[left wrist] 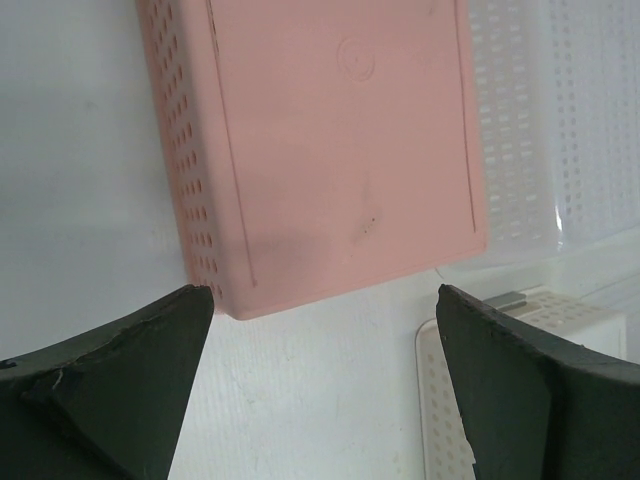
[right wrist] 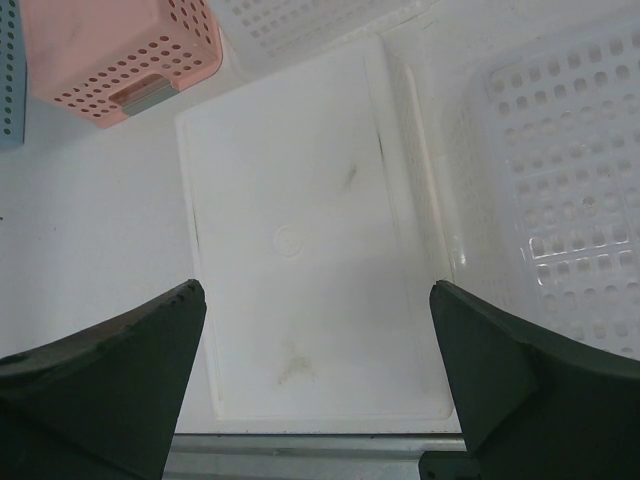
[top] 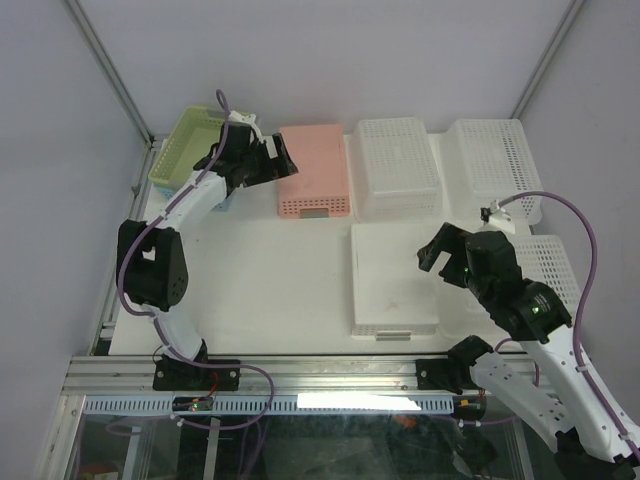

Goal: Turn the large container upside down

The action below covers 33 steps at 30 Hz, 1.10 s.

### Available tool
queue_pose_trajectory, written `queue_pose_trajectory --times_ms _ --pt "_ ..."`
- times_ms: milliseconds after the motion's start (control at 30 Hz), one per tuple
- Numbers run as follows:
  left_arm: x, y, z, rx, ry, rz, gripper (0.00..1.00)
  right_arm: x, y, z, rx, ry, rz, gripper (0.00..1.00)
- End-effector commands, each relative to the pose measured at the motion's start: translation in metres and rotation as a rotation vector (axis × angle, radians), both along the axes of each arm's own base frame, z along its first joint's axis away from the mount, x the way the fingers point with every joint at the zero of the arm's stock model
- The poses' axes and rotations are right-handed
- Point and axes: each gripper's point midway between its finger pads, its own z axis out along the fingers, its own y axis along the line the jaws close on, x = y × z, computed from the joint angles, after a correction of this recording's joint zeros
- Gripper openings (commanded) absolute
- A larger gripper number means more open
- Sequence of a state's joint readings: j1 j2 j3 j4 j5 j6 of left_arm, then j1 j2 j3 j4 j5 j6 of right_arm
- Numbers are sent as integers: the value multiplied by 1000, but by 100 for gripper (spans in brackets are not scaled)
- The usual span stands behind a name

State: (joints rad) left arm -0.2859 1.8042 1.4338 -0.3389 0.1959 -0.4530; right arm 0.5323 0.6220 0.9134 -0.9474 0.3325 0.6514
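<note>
The large container [top: 393, 278] is a white perforated basket near the table's front centre, lying with its flat base facing up. In the right wrist view its smooth base [right wrist: 300, 230] fills the middle. My right gripper [top: 440, 250] hovers above its right edge, open and empty [right wrist: 317, 295], touching nothing. My left gripper [top: 275, 160] is at the back left, over the near-left corner of a pink basket [left wrist: 330, 140]. It is also open with nothing between its fingers [left wrist: 322, 300].
The pink basket [top: 315, 170] lies base up at the back. A green basket [top: 185, 150] stands at the back left. White perforated baskets sit at the back [top: 397, 165], back right [top: 497, 160] and right [top: 548, 265]. A metal rail [top: 300, 375] borders the front.
</note>
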Motion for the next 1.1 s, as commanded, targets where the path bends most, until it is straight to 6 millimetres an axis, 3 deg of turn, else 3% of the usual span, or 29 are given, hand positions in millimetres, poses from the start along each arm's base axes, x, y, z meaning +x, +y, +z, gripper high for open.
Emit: queue_pose_trajectory --times_ms 0,167,467,667,933,1067 --pt "19 40 81 117 -196 94 99 6 1 12 15 -50 -2 99" --pt "34 94 83 272 -201 218 99 6 4 6 28 -52 5 99" --pt "61 150 54 569 -208 259 97 5 -1 1 22 -66 -12 99" --pt "80 148 25 501 -134 186 82 2 -1 -2 34 -68 -14 99" --pt "91 155 5 502 -88 200 42 -2 -6 -2 32 -72 -28 99" --pt "92 153 -2 498 -75 189 39 -1 -6 -1 30 -71 -28 99"
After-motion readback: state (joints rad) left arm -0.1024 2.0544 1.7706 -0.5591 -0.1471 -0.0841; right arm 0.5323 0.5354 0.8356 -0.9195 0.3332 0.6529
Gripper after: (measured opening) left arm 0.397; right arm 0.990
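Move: The green container's middle lies about 24 cm to the left of the left gripper, some 8 cm farther out and about 7 cm lower. The blue container is beneath it, its middle roughly 11 cm below the gripper. The upturned pink container's middle is about 9 cm right, 5 cm ahead and 11 cm below. From the right gripper, the green container lies some 53 cm left, 35 cm ahead and 14 cm lower. Bring the open left gripper away from the pink container, left about 16 cm and some 7 cm forward, arching up first and then sinking onto the green container's right rim. Roll it some 30 degrees, left side up, so the fingers swing from pointing rightward to straight ahead and down. Close them to under half open on the way down, one fingertip inside the wall, the other outside. ##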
